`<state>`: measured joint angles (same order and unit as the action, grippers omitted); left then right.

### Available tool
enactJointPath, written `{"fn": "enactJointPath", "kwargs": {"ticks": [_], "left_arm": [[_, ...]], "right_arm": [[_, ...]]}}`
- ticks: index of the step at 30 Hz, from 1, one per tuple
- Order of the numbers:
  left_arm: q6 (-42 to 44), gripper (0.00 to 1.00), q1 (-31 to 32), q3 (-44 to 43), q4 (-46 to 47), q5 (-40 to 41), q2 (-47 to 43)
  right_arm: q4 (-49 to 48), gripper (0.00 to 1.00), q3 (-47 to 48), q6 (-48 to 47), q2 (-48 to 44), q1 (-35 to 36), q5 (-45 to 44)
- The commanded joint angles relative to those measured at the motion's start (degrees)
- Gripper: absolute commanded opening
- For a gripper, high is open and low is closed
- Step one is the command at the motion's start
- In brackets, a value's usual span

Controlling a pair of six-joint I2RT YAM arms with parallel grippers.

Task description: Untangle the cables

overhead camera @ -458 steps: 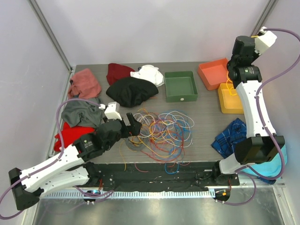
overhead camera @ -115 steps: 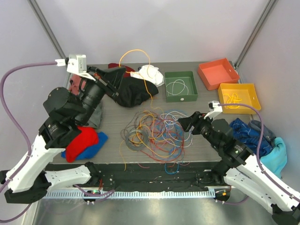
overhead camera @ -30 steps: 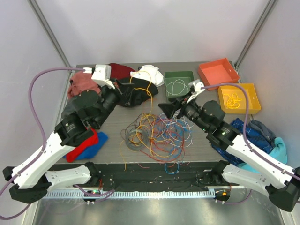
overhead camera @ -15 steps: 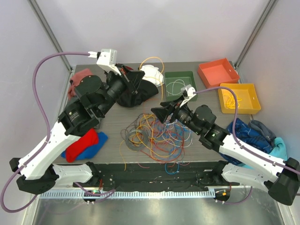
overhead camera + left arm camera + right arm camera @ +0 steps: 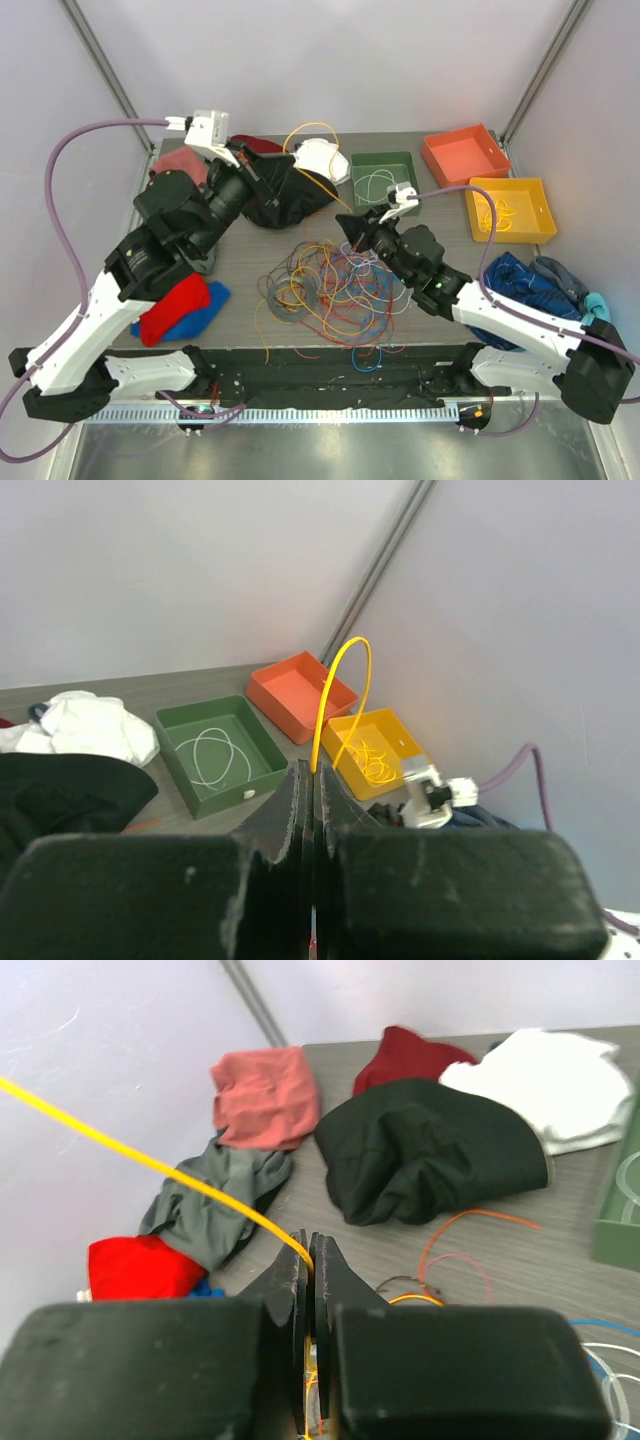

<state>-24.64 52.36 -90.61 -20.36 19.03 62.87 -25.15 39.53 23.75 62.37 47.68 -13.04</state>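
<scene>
The cables (image 5: 335, 285) lie in a loose multicoloured tangle at the middle of the table. One yellow cable (image 5: 312, 126) is lifted out of it, arching above the clothes. My left gripper (image 5: 286, 160) is raised at the back left and shut on this yellow cable (image 5: 335, 680), which loops up from the fingertips (image 5: 300, 780). My right gripper (image 5: 346, 222) is at the tangle's far edge, shut on the same yellow cable (image 5: 150, 1163), which runs taut up and to the left. Both pairs of jaws are pressed together on the strand.
A green tray (image 5: 385, 212) holds a white cable (image 5: 378, 183). An orange tray (image 5: 445, 170) and a yellow tray (image 5: 510, 237) with a yellow cable stand at the back right. Black (image 5: 290, 195), white (image 5: 322, 158), pink (image 5: 180, 165), red (image 5: 170, 305) and blue-plaid (image 5: 520, 280) garments ring the tangle.
My right gripper, open before, has shut on the yellow cable and shifted slightly right. The left gripper, still shut on the cable, has drawn back left.
</scene>
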Motion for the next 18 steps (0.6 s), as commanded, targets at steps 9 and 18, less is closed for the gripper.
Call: {"fn": "enactJointPath", "kwargs": {"ticks": [9,18], "left_arm": [[-6.71,0.00,-0.33,24.48,3.57,6.56,-14.09],[-13.41,0.07,-0.33,39.88,10.16,1.63,-15.50]], "right_arm": [[29.00,0.01,29.95,-14.69,-6.74,0.22,-13.85],[41.92,0.01,46.67,-18.65,-2.96,0.31,-17.72]]}}
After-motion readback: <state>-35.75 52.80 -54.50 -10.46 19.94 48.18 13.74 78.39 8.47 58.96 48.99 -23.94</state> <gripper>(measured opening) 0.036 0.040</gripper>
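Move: Both hands already hold the yellow cable, the left hand much higher. The cable tangle lies about 9 cm ahead of the left hand, 7 cm to its right and some 49 cm below; it is roughly 5 cm ahead of the right hand, 3 cm to its left and 26 cm below. From the right hand, the green box is about 32 cm ahead and 9 cm right, the black cloth some 30 cm ahead and 16 cm left. Both hands keep the yellow cable pinched as they trade heights: the right climbs some 18 cm away from the tangle while swinging about 7 cm right, its fingers tipping up and turning clockwise. The left sinks about 16 cm towards the tangle after a 4 cm swing left and back, fingertips tilting down roughly 15 degrees; its grip effort falls away at the end. ##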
